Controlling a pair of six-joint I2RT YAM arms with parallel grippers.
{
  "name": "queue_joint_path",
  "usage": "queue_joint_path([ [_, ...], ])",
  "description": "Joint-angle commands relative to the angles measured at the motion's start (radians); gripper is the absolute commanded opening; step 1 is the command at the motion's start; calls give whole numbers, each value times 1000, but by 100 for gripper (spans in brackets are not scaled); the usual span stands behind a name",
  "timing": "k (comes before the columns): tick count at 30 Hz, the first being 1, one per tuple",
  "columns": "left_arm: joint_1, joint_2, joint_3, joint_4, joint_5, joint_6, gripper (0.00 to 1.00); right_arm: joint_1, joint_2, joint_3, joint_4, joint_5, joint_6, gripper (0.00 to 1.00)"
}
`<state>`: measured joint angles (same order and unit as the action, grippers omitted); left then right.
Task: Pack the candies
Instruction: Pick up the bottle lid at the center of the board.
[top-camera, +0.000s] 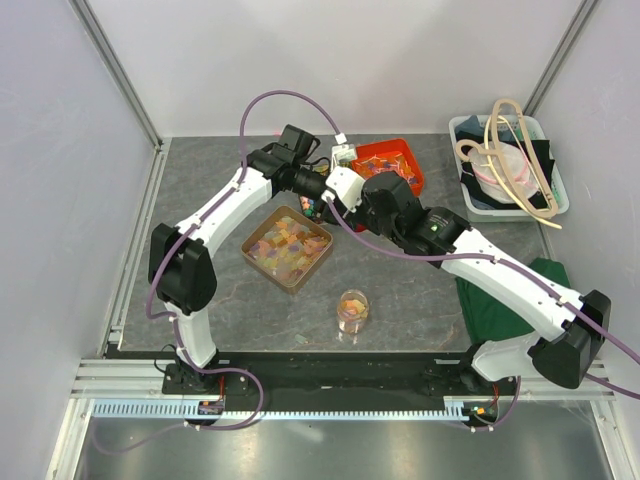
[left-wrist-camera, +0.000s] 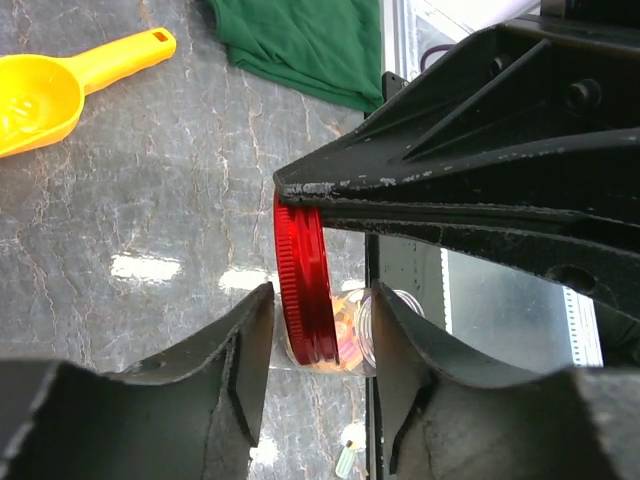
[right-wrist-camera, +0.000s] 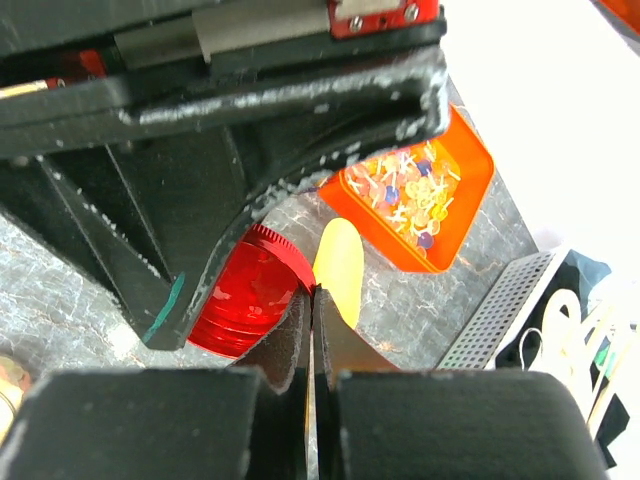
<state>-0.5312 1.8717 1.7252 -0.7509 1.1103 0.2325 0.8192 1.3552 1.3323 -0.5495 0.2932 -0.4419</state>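
The candies (top-camera: 287, 248) are pale pastel pieces filling a brown box (top-camera: 262, 268) at the table's middle. More of them lie in a small clear jar (top-camera: 352, 310) near the front, which stands without its lid. A red screw lid (left-wrist-camera: 305, 285) hangs edge-on above the table. My right gripper (right-wrist-camera: 312, 292) is shut on the lid's rim. My left gripper (left-wrist-camera: 322, 295) straddles the same lid, its jaws partly closed. A gap still shows between the lid and the right finger (left-wrist-camera: 395, 345).
An orange tray (top-camera: 405, 150) of other candies stands behind the two grippers. A yellow scoop (left-wrist-camera: 45, 95) lies on the table near it. A white bin (top-camera: 470, 200) of cords stands at the back right. A green cloth (top-camera: 490, 305) lies under the right arm.
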Motion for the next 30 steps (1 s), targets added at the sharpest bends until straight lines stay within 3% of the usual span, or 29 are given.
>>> queue_joint_path([
  [1,-16,-8,16,16,23,-1,47,5,-8,16,34,18,-4,0],
  [5,-23,-5,20,16,13,4,36,6,-8,18,28,4,0,0],
  [6,-24,-3,22,16,13,5,23,6,-8,16,26,3,-1,0],
  [9,-26,1,28,16,3,4,4,6,-13,10,26,4,-3,0],
  [14,-27,0,24,16,-12,11,2,6,-21,11,19,1,-7,0],
  [17,-27,-17,20,13,-39,25,2,6,-34,31,-24,-15,-18,18],
  [18,-27,-23,14,12,-49,31,2,6,-42,50,-41,-49,-26,34],
  [24,-27,-104,-16,5,-165,97,2,-8,-142,128,-243,-221,-80,77],
  [30,-35,-230,-73,-7,-371,194,2,-64,-205,205,-438,-386,-136,92],
])
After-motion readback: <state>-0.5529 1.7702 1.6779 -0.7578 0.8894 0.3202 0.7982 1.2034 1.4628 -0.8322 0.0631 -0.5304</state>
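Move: The red bottle lid stands on edge between the left hand's half-open fingers, its middle about 3 cm to the right of that hand and 1 cm lower. From the right hand, whose shut fingers hold the rim, it lies about 3 cm to the left. The open candy bottle is roughly 14 cm back of the left hand, 3 cm right and 20 cm below; the gummy tray is 12 cm left, 1 cm ahead and 22 cm below. The yellow scoop lies some 8 cm right of the right hand, level fore and aft and 24 cm below. The left hand stays almost in place and closes its half-open fingers onto the near part of the lid, pinching it while the right hand holds still with its grip on the opposite rim. Only after that do the right fingers open wide and let go, and the right hand backs off ever faster, about 6 cm back, 5 cm up and a little to the right, turning slightly counter-clockwise, while the left keeps its pinch and at the very end starts to draw left about 1.5 cm with a small tilt. ##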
